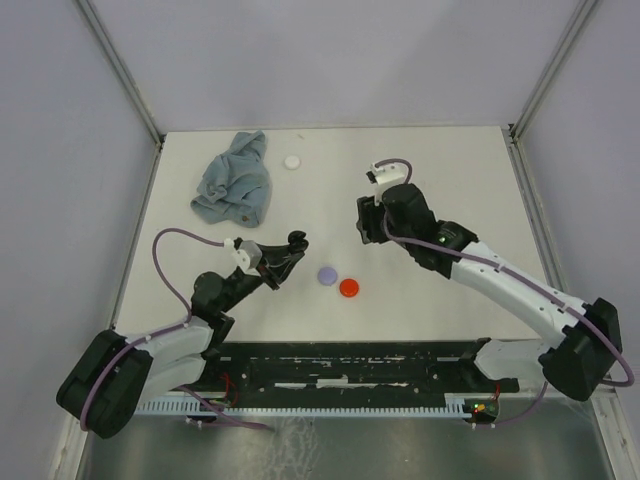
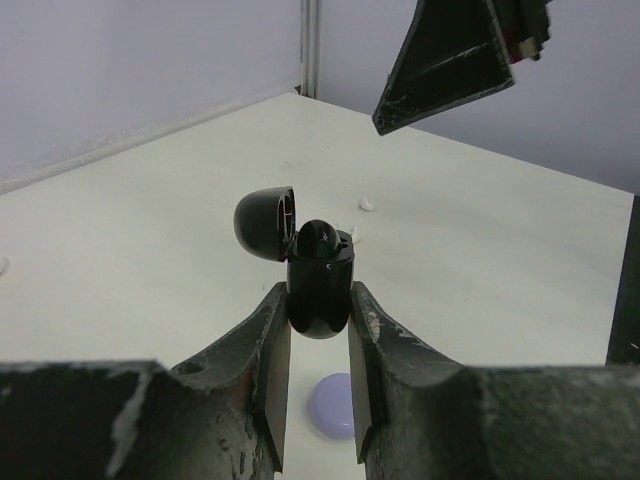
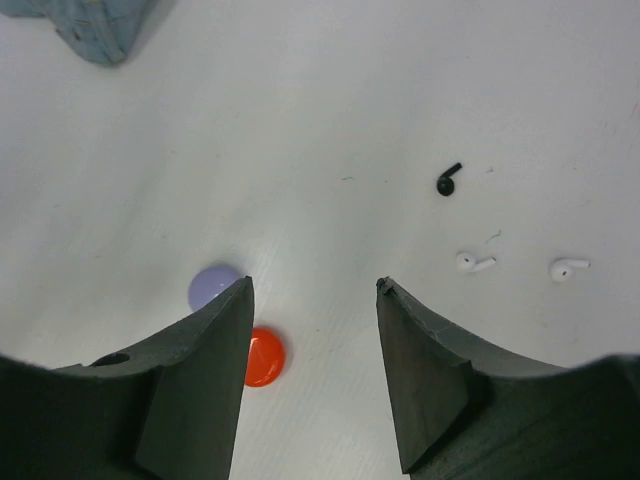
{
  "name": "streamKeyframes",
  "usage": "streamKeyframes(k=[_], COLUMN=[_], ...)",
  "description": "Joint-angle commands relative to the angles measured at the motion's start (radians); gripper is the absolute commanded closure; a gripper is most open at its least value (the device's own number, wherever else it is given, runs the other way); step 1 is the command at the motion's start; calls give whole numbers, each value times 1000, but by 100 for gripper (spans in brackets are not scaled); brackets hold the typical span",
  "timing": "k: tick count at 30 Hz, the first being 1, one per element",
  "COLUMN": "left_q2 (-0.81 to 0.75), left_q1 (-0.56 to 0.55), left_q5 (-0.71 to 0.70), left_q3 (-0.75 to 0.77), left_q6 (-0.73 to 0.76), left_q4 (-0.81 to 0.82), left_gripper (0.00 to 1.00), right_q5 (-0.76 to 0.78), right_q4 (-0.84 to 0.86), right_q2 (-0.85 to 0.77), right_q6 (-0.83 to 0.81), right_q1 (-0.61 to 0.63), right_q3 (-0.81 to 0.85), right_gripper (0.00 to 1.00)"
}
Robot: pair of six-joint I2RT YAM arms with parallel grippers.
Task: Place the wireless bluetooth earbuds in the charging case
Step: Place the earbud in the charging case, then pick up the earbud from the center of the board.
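Note:
My left gripper is shut on a black charging case, held upright above the table with its lid flipped open to the left. A black rounded earbud sits in the case's mouth. From above, the left gripper and case hang left of centre. My right gripper stands open and empty above the table, and in the top view the right gripper is right of the case. On the table lie a black earbud and two white earbuds.
A lavender disc and a red disc lie near the table's middle. A white disc sits at the back beside a crumpled blue cloth. White walls bound the table.

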Motion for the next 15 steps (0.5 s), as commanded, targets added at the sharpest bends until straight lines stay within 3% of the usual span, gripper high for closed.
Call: streamKeyframes(k=[1, 15], left_q2=[-19, -9], left_q1=[-4, -3], left_q5=[-28, -16], left_q3=[34, 43], left_q6=[40, 43], left_q4=[10, 2], left_gripper=[97, 97], right_q5=[9, -62], right_q4=[-9, 155], right_q2=[95, 499], right_q6=[-72, -60], right_q1=[-93, -292], right_q3=[39, 136], right_gripper=[40, 45])
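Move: Out ahead of the right hand, the loose black earbud lies on the table about 12 cm forward, 7 cm to the right and some 21 cm below. Two white earbuds lie beyond it to the right: one 4 cm to its right and 5 cm nearer the base, the other about 11 cm to its right and 2 cm nearer. From the left hand, the black earbud is roughly 18 cm forward, 21 cm right and 18 cm down. Swooping down about 13 cm while reaching some 9 cm forward and 6 cm right, the right hand closes in on the loose black earbud with open, empty fingers, tipping them more steeply down and swinging them slightly clockwise. It is still clear above the table at the end. The left hand stays put, keeping its pinch on the open black case. ##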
